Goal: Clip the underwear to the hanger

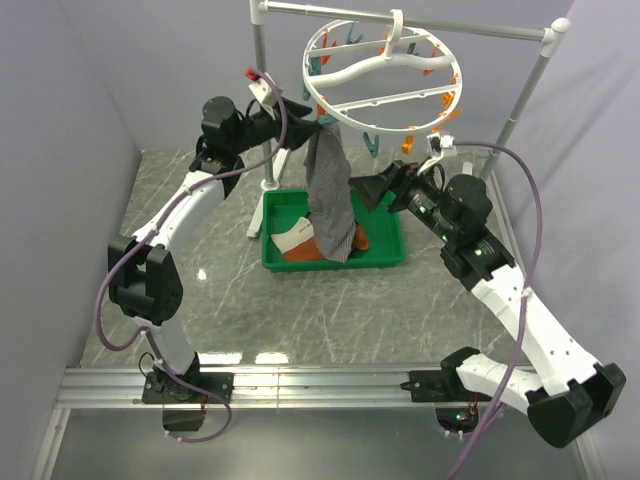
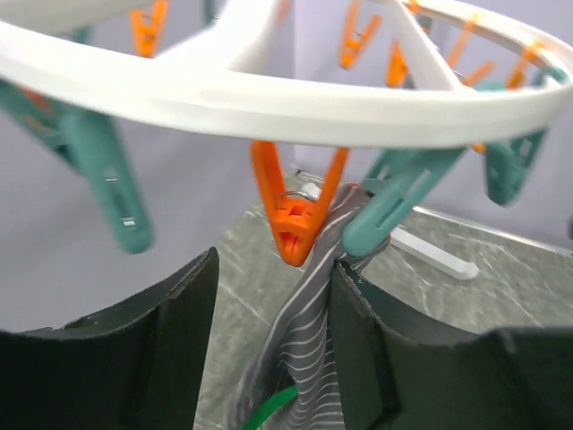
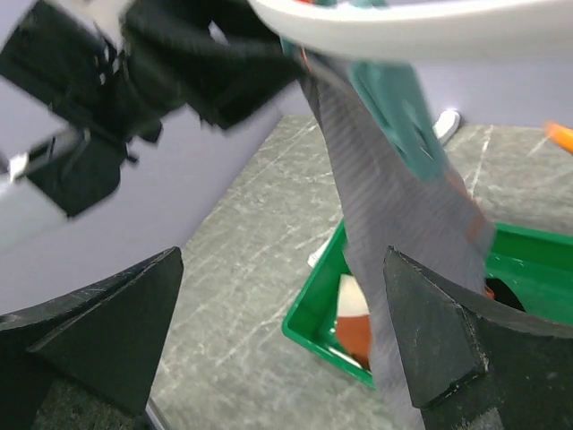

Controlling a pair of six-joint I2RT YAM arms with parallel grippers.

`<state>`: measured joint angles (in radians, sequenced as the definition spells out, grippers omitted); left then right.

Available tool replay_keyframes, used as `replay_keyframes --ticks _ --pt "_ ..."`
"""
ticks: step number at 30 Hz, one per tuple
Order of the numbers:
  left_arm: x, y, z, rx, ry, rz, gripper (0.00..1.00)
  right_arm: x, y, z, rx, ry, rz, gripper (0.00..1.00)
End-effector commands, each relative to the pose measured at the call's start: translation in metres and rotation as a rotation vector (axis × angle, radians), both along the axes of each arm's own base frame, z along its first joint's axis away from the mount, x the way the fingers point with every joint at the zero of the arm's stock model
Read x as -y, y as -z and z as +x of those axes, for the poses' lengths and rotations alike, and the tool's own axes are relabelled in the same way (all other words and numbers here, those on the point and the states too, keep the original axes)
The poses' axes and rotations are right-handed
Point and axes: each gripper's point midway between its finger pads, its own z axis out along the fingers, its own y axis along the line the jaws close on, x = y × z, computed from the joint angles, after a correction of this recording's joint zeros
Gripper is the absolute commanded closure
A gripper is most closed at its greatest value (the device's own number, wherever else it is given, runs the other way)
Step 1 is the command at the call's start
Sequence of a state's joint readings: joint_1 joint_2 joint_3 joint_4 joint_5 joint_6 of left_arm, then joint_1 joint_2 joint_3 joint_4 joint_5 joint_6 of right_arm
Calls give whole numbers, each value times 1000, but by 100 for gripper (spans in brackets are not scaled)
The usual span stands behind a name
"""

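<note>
The white ring hanger (image 1: 385,75) hangs by its hook from the rack bar. The grey striped underwear (image 1: 330,190) dangles from the ring's near-left rim, its lower end above the green bin (image 1: 385,262). In the left wrist view a teal clothespin (image 2: 394,202) pinches the top of the underwear (image 2: 313,358), next to an orange pin (image 2: 295,215). My left gripper (image 2: 273,269) is open, and the cloth hangs between its jaws against the right finger (image 2: 376,340). My right gripper (image 3: 282,269) is open wide, right of the underwear (image 3: 394,206), holding nothing.
A white-and-grey tube rack (image 1: 450,28) spans the back, with posts at left (image 1: 266,150) and right (image 1: 520,100). The green bin (image 3: 313,322) holds an orange-rust garment and a white cloth (image 1: 295,240). Purple walls close in on the sides and back.
</note>
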<state>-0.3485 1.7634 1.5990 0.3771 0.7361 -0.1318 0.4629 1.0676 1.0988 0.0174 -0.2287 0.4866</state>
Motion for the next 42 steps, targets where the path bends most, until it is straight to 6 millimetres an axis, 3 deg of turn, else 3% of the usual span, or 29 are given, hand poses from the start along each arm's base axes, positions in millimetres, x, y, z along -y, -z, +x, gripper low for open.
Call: replay_keyframes --ticks 1,9,14,16,17,19,20,27,28,29,31,32,34,35,38,40,42 --pt "-13 -27 11 -4 -17 -63 43 15 0 -11 39 36 -23 0" --pt "-26 -18 11 -49 -4 -30 30 51 36 -4 -46 142 -47 0" --pt "-37 -16 -11 -54 -5 3 26 73 62 4 -130 179 -43 0" --pt "-43 -2 -17 -74 -11 35 25 78 72 5 -158 188 -52 0" --pt "-46 -9 -26 -59 -13 38 21 79 75 6 -164 187 -53 1" --pt "-51 4 -34 -87 -21 66 20 80 84 5 -183 179 -60 1" --pt "-54 -1 -41 -82 -27 68 18 80 87 5 -191 172 -61 1" --pt "-69 32 -61 -207 -105 96 3 70 110 17 -253 126 -42 9" --pt "-72 29 -68 -206 -120 90 2 71 111 20 -253 133 -42 10" --pt "-71 46 -69 -240 -161 97 1 71 112 21 -256 137 -38 11" --pt "-71 47 -78 -201 -211 112 1 70 116 24 -266 138 -34 14" --pt "-63 61 -82 -209 -251 137 2 71 118 25 -279 142 -25 16" --pt "-56 70 -84 -168 -292 188 3 68 119 32 -280 140 -8 19" --pt "-41 77 -93 -168 -274 208 3 67 120 33 -289 133 -1 20" --pt "-26 96 -90 -112 -322 305 6 66 129 38 -326 128 25 26" --pt "-4 118 -94 -62 -308 416 5 67 139 40 -358 112 42 30" --pt "19 120 -97 10 -277 496 4 65 148 40 -400 79 58 31"
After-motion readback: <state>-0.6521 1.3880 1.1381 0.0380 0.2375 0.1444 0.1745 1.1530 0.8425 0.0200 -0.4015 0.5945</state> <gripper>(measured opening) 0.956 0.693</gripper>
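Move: Hanging from a teal clip on the hanger's left rim, the underwear has its middle about 18 cm below the left hand, some 3 cm back and 2 cm right. That clip is at the left fingertips, about 3 cm right, 1 cm back and 2 cm up; the green tray lies 36 cm below, 2 cm back and 3 cm right. From the right hand, the underwear's middle is about 11 cm ahead, 8 cm left and 18 cm below. Opening wide, the left hand comes free of the teal clip with a short nudge forward and left, then swings back and left around the hanging underwear before dropping and cutting right, ending about 11 cm back and as much lower. The right hand drops some 15 cm and shifts right, away from the hanger, tipping down about 20 degrees and partly closing on nothing. ##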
